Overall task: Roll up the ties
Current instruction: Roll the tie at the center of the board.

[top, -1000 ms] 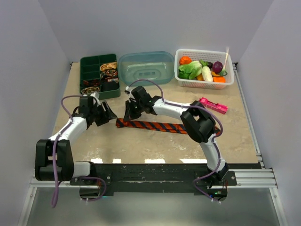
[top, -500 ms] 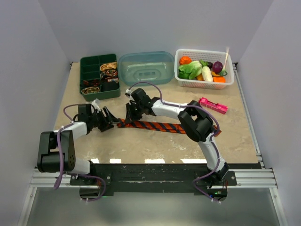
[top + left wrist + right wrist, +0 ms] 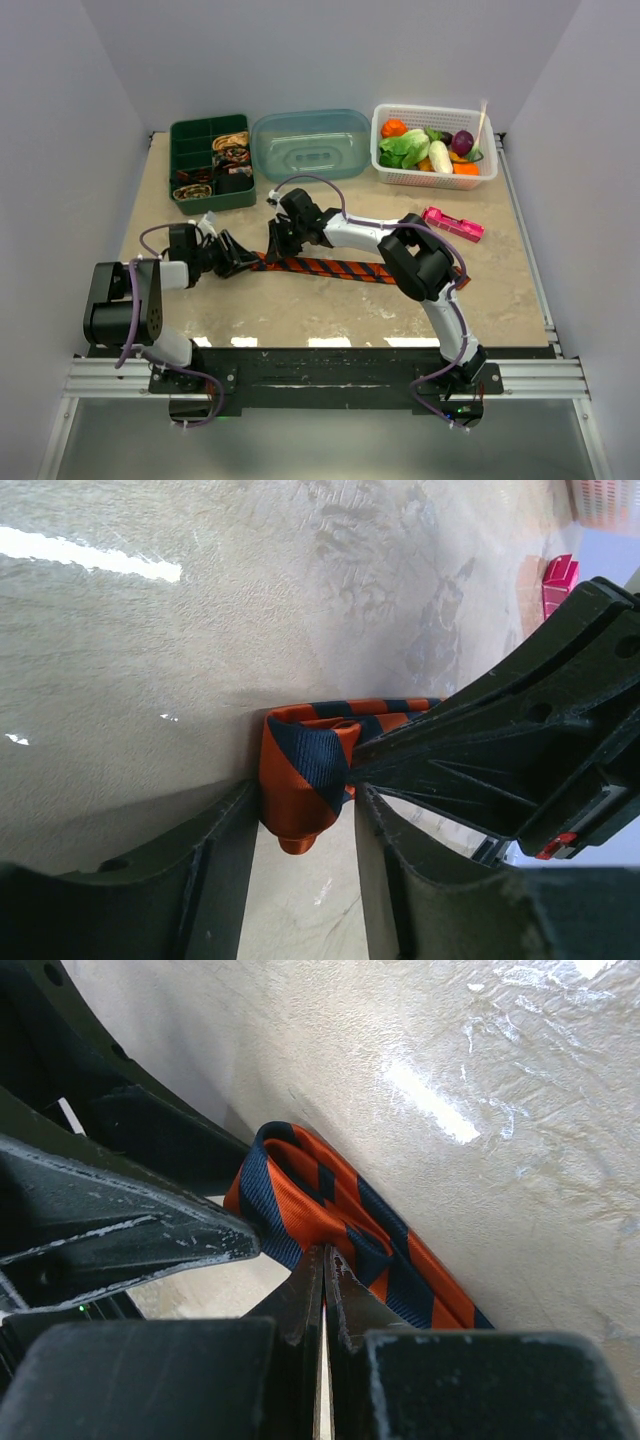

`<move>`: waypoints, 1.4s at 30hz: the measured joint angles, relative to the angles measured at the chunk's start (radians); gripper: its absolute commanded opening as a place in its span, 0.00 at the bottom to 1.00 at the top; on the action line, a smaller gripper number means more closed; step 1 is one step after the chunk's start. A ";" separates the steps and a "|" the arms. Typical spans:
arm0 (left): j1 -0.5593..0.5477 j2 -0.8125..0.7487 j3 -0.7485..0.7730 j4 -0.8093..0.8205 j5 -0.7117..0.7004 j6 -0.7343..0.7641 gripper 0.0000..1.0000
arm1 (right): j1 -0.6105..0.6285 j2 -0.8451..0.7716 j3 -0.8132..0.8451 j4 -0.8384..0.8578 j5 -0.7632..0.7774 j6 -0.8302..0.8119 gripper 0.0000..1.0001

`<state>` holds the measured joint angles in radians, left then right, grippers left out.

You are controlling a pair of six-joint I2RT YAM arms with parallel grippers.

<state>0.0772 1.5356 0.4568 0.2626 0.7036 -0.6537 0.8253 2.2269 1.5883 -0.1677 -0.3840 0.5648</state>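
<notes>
The orange tie [image 3: 345, 268] with dark diagonal stripes lies flat across the table's middle. Its left end is folded into a small standing loop [image 3: 300, 765], also seen in the right wrist view [image 3: 300, 1195]. My right gripper [image 3: 270, 252] is shut with its tips pinching the tie at the loop [image 3: 323, 1252]. My left gripper [image 3: 238, 264] lies low on the table, open, with its fingers either side of the loop [image 3: 305, 810] and close against it. Small coiled ties [image 3: 232, 147] sit in the green box.
A green compartment box [image 3: 188, 140] stands at the back left, a teal tub [image 3: 310, 143] beside it, and a white basket of toy vegetables [image 3: 480, 172] at the back right. A pink flat gadget [image 3: 453, 224] lies behind the tie's right end.
My left gripper has dropped low and moved right to the tie's left end, now straddling the loop. My right gripper has stayed at the tie's end.
</notes>
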 measured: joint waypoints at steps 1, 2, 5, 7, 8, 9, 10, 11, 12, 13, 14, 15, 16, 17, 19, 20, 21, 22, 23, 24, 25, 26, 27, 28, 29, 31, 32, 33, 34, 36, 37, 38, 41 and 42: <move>0.000 0.007 -0.004 0.015 0.007 -0.001 0.41 | 0.000 0.000 0.000 0.002 -0.001 0.001 0.00; 0.000 0.013 -0.007 0.028 0.011 -0.005 0.38 | -0.001 0.000 -0.001 0.003 -0.001 0.001 0.00; 0.000 0.032 -0.016 0.061 0.018 -0.011 0.24 | -0.001 0.000 -0.001 0.004 -0.001 0.001 0.00; 0.000 0.035 -0.021 0.067 0.013 -0.015 0.14 | -0.001 0.000 -0.001 0.006 -0.005 0.001 0.00; 0.000 0.036 -0.024 0.066 0.012 -0.015 0.11 | -0.001 0.000 -0.001 0.008 -0.009 0.001 0.00; 0.000 0.035 -0.025 0.066 0.011 -0.016 0.10 | -0.001 0.000 -0.001 0.008 -0.011 0.001 0.00; -0.001 0.034 -0.025 0.066 0.010 -0.016 0.06 | -0.001 0.000 -0.001 0.010 -0.012 0.001 0.00; -0.001 0.031 -0.025 0.064 0.008 -0.016 0.02 | -0.001 0.000 -0.001 0.010 -0.013 0.001 0.00; -0.002 0.025 -0.025 0.058 0.006 -0.016 0.00 | -0.001 0.000 -0.001 0.010 -0.015 0.002 0.00; -0.002 0.018 -0.024 0.049 0.002 -0.014 0.00 | -0.001 0.000 -0.001 0.010 -0.018 0.002 0.00; -0.003 0.008 -0.023 0.037 -0.002 -0.010 0.00 | -0.001 0.000 -0.001 0.009 -0.021 0.002 0.00; -0.005 -0.002 -0.021 0.021 -0.008 -0.005 0.00 | -0.001 0.000 -0.001 0.009 -0.023 0.002 0.00; -0.007 -0.013 -0.016 0.000 -0.017 0.002 0.00 | -0.001 0.000 0.000 0.008 -0.024 0.002 0.00; -0.008 -0.023 -0.011 -0.015 -0.023 0.006 0.00 | -0.001 0.000 0.001 0.007 -0.026 0.002 0.00; -0.013 -0.049 0.005 -0.066 -0.044 0.020 0.00 | -0.001 0.000 0.003 0.006 -0.026 0.002 0.00; -0.015 -0.059 0.011 -0.082 -0.051 0.026 0.00 | -0.001 0.000 0.006 0.007 -0.026 0.002 0.00; -0.017 -0.072 0.020 -0.104 -0.064 0.032 0.00 | -0.001 0.000 0.008 0.006 -0.026 0.003 0.00; -0.019 -0.084 0.030 -0.129 -0.077 0.040 0.00 | -0.001 0.000 0.012 0.005 -0.026 0.002 0.00; -0.022 -0.097 0.042 -0.156 -0.093 0.049 0.00 | -0.001 0.000 0.014 0.005 -0.026 0.002 0.00; -0.024 -0.106 0.051 -0.177 -0.106 0.055 0.00 | -0.001 0.000 0.016 0.003 -0.026 0.003 0.00; -0.028 -0.117 0.066 -0.208 -0.129 0.067 0.00 | -0.001 0.000 0.019 0.002 -0.024 0.002 0.00; -0.032 -0.124 0.078 -0.230 -0.143 0.073 0.00 | -0.001 0.000 0.020 0.001 -0.022 0.002 0.00; -0.040 -0.134 0.094 -0.258 -0.167 0.080 0.00 | -0.001 0.000 0.021 -0.002 -0.018 0.002 0.00; -0.048 -0.142 0.110 -0.282 -0.191 0.091 0.00 | -0.001 0.000 0.025 -0.006 -0.016 0.002 0.00; -0.058 -0.147 0.123 -0.302 -0.211 0.098 0.00 | -0.001 0.000 0.030 -0.011 -0.011 0.002 0.00; -0.090 -0.154 0.154 -0.345 -0.265 0.109 0.00 | -0.001 0.000 0.044 -0.023 0.000 0.001 0.00; -0.107 -0.156 0.168 -0.363 -0.287 0.117 0.00 | -0.001 0.000 0.054 -0.028 0.002 0.000 0.00; -0.121 -0.158 0.178 -0.378 -0.305 0.122 0.00 | -0.001 0.000 0.062 -0.030 0.004 0.000 0.00; -0.138 -0.159 0.192 -0.398 -0.331 0.127 0.00 | -0.001 0.000 0.069 -0.031 0.004 0.000 0.00; -0.167 -0.160 0.218 -0.434 -0.376 0.142 0.00 | -0.001 0.000 0.079 -0.031 0.008 0.000 0.00; -0.179 -0.160 0.230 -0.451 -0.399 0.146 0.00 | -0.001 0.000 0.081 -0.031 0.009 0.000 0.00; -0.190 -0.161 0.241 -0.463 -0.416 0.150 0.00 | -0.001 0.000 0.082 -0.032 0.009 0.000 0.00; -0.211 -0.167 0.259 -0.490 -0.454 0.159 0.00 | 0.000 0.010 0.084 -0.035 0.014 0.000 0.00; -0.217 -0.170 0.264 -0.499 -0.468 0.161 0.00 | 0.000 0.013 0.084 -0.038 0.019 0.000 0.00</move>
<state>-0.1394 1.3655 0.7212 -0.2359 0.2352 -0.4923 0.8257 2.2395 1.6726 -0.2054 -0.3653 0.5644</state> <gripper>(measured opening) 0.173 0.007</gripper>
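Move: The tie's rolled end lies practically between the left hand's open fingers, about 2 cm to its right and 1 cm lower; the unrolled strip's middle is some 28 cm right and 2 cm back. The green tray is about 22 cm ahead and 9 cm left. From the right hand, whose shut tips are already at the roll, the rolled end is some 2 cm left, level fore-and-aft, 1 cm below. Left fingers pinch the rolled end, then rise about 4 cm, rolling 25 degrees left-side-up; right hand rises 2 cm. ##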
